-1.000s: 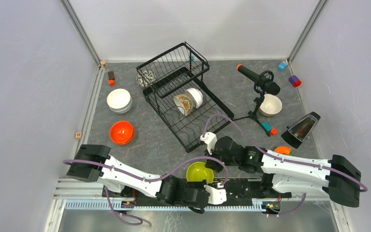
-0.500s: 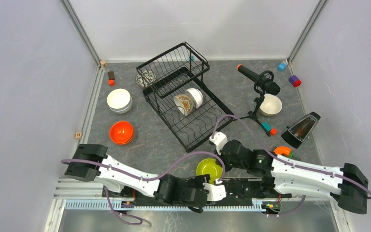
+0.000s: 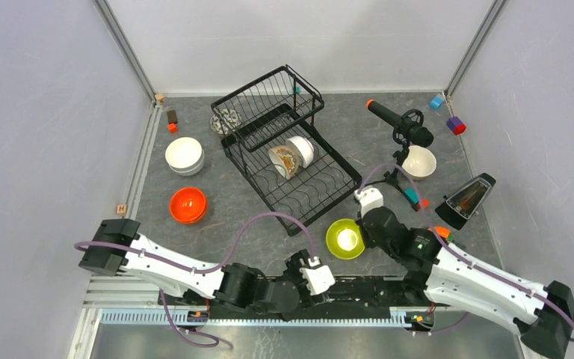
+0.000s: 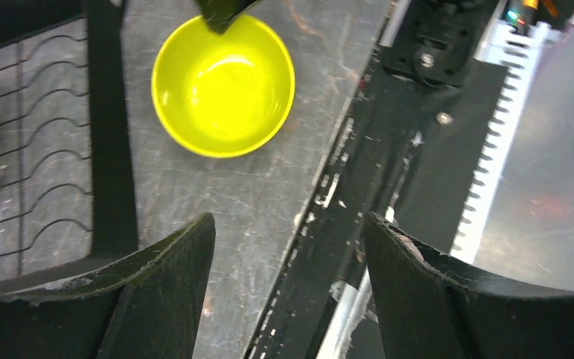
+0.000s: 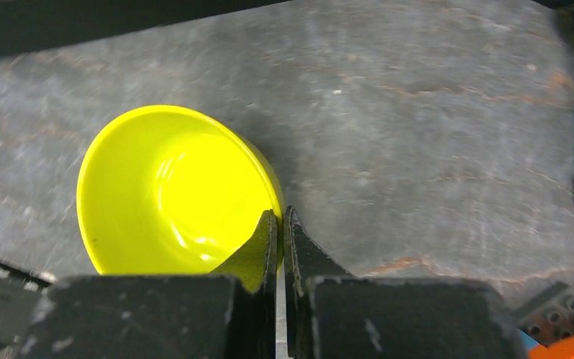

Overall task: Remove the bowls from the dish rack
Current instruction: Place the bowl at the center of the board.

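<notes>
My right gripper (image 5: 280,217) is shut on the rim of the lime green bowl (image 5: 172,187), one finger inside and one outside. In the top view that bowl (image 3: 345,238) sits just off the near corner of the black dish rack (image 3: 284,149), with the right gripper (image 3: 360,233) at its right edge. My left gripper (image 4: 288,221) is open and empty over the table's near edge, and the green bowl (image 4: 223,84) lies ahead of it. Two bowls, a patterned one (image 3: 285,160) and a white one (image 3: 301,149), stand on edge in the rack's lower tray.
On the left are a white bowl stack (image 3: 184,155) and an orange bowl (image 3: 187,205). A dark-patterned bowl (image 3: 226,120) sits behind the rack. On the right are a white bowl (image 3: 418,161), a microphone on a tripod (image 3: 400,123), a black wedge-shaped device (image 3: 465,200) and small blocks (image 3: 456,125).
My left gripper has opened and risen. My right gripper has carried the lime green bowl to the right and farther from the near edge.
</notes>
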Action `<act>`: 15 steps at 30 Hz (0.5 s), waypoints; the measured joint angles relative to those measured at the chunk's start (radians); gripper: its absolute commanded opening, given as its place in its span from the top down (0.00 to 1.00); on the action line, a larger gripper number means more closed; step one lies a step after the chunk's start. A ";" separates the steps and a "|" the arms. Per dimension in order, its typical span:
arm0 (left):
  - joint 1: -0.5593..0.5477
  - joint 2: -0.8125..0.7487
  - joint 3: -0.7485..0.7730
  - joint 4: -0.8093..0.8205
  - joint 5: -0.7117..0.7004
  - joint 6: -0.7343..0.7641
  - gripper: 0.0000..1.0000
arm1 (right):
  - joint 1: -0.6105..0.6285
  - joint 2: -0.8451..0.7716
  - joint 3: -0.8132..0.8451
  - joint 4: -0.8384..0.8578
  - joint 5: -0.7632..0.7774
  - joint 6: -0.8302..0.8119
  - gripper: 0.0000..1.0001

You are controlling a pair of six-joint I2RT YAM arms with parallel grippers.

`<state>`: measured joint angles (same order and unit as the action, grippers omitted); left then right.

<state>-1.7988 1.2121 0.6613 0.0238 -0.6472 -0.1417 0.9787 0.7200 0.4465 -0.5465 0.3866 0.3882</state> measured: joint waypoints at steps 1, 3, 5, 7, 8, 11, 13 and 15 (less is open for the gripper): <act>0.000 0.000 -0.004 0.012 -0.023 0.000 0.19 | -0.035 -0.010 0.000 -0.002 0.005 0.001 1.00; 0.000 0.000 -0.014 0.043 -0.078 -0.001 0.18 | -0.097 -0.027 0.000 -0.004 0.013 0.002 1.00; 0.000 0.002 -0.021 0.064 -0.126 -0.003 0.18 | -0.152 -0.042 0.000 -0.005 0.024 0.009 1.00; 0.000 0.009 -0.022 0.084 -0.179 -0.005 0.18 | -0.187 -0.048 0.000 -0.003 0.037 0.015 1.00; -0.001 0.013 -0.022 0.092 -0.200 -0.011 0.18 | -0.200 -0.048 -0.001 -0.002 0.042 0.017 1.00; -0.001 0.023 -0.023 0.103 -0.253 -0.024 0.18 | -0.235 -0.042 -0.005 -0.002 0.053 0.024 1.00; -0.001 0.023 -0.023 0.106 -0.286 -0.037 0.18 | -0.256 -0.038 -0.006 -0.002 0.060 0.029 1.00; -0.001 0.023 -0.026 0.109 -0.311 -0.048 0.18 | -0.282 -0.040 -0.010 -0.001 0.066 0.035 1.00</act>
<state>-1.7996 1.2350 0.6357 0.1326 -0.9577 -0.1902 0.6968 0.6804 0.4370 -0.5476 0.4526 0.4229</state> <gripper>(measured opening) 0.823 0.020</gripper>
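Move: The green bowl hangs from the right fingers by its rim, its middle about 6 cm left, 2 back and 2 below; the open board it is carried over centres some 7 cm ahead, 5 right and 8 below. From this hand, the rack's right corner is about 19 cm straight ahead, the teal block 12 ahead and 20 right, both roughly 7 below. From the left hand, that open patch is about 17 cm ahead, 25 right, 14 below. Keeping its shut pinch on the green bowl's right-hand rim, the right hand carries the bowl about 6 cm right and 4 forward, nearly level, towards the teal block and over the open board in front of the rack's right corner, turning some 20 degrees clockwise and slowing as it goes. The left hand, empty and wide open, moves about 4 cm forward and a little up beside the rack's near end while its wrist turns counter-clockwise, and the gap between it and the bowl widens. ##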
